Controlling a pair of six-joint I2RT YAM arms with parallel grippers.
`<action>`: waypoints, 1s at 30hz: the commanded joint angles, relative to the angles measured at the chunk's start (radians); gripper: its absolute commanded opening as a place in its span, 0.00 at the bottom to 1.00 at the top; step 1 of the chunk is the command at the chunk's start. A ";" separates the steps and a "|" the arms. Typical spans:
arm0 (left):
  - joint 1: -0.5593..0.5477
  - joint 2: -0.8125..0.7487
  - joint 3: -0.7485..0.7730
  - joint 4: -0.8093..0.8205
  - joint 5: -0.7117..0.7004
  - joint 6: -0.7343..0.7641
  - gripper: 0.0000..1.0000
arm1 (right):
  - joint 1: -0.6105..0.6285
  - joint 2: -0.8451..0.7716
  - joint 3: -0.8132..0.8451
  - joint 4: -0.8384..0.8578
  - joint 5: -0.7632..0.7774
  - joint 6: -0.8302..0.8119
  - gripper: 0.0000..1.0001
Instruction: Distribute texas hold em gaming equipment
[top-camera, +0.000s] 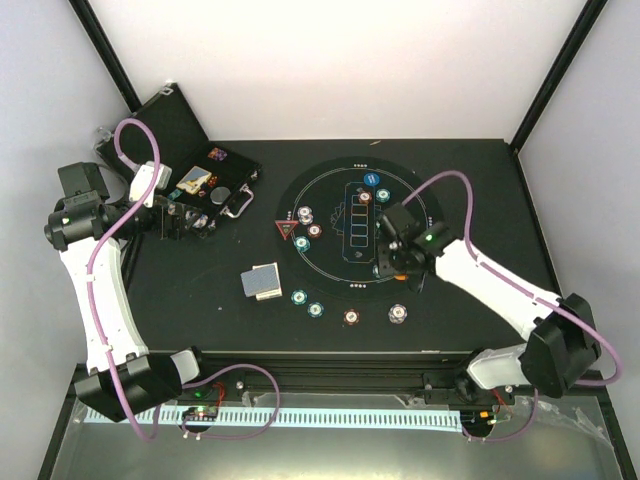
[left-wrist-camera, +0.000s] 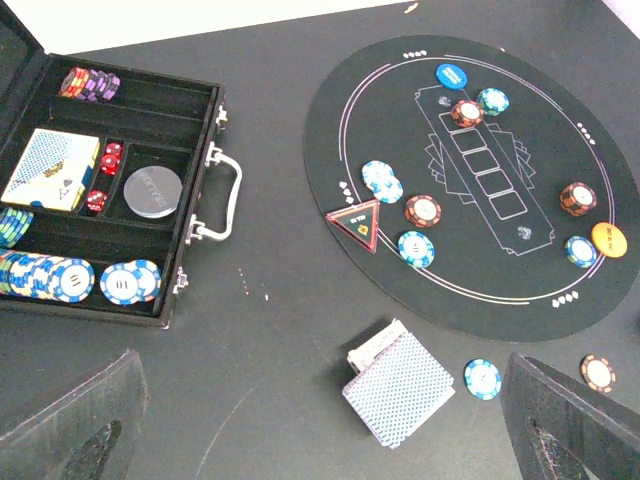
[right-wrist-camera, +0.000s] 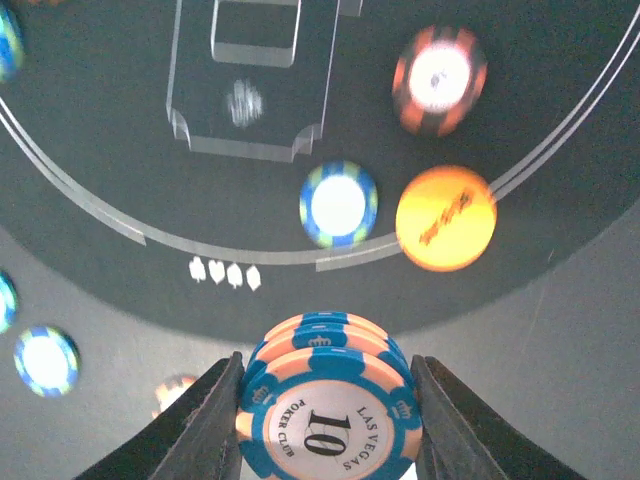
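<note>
My right gripper is shut on a small stack of blue-and-peach poker chips marked 10, held above the near right rim of the round mat. Below it on the mat lie an orange disc, a blue-green chip and a brown-red chip. In the top view this gripper hovers over the mat's lower right part. My left gripper is open and empty beside the case, above bare table. A deck of blue-backed cards lies ahead of it. A red triangle marker sits at the mat's edge.
The open black case at the left holds more chips, a card pack, red dice and a grey disc. Loose chips lie along the mat's near edge. A blue disc sits at the mat's far side.
</note>
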 joint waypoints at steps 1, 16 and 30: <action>0.006 -0.010 0.041 -0.007 0.005 -0.014 0.99 | -0.101 0.086 0.156 -0.011 0.049 -0.091 0.19; 0.006 0.000 0.050 -0.022 0.003 -0.008 0.99 | -0.392 0.766 0.865 -0.036 0.054 -0.213 0.18; 0.006 -0.009 0.045 -0.007 -0.003 -0.018 0.99 | -0.475 1.155 1.247 -0.100 0.009 -0.217 0.19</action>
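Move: The right hand, gripping a few orange-and-blue 10 chips, is bound for bare felt about 31 cm ahead, 7 cm right and 11 cm below. The blue-green chip lies about 6 cm left of that spot; the blue disc is roughly 34 cm ahead and 3 cm left of the hand, the red stack 14 cm ahead and 3 cm right. From the left hand, the spot is some 27 cm ahead, 60 cm right, 31 cm below. The right hand carries the chips about 31 cm forward, arcing up then down towards felt beside the blue-green chip. ##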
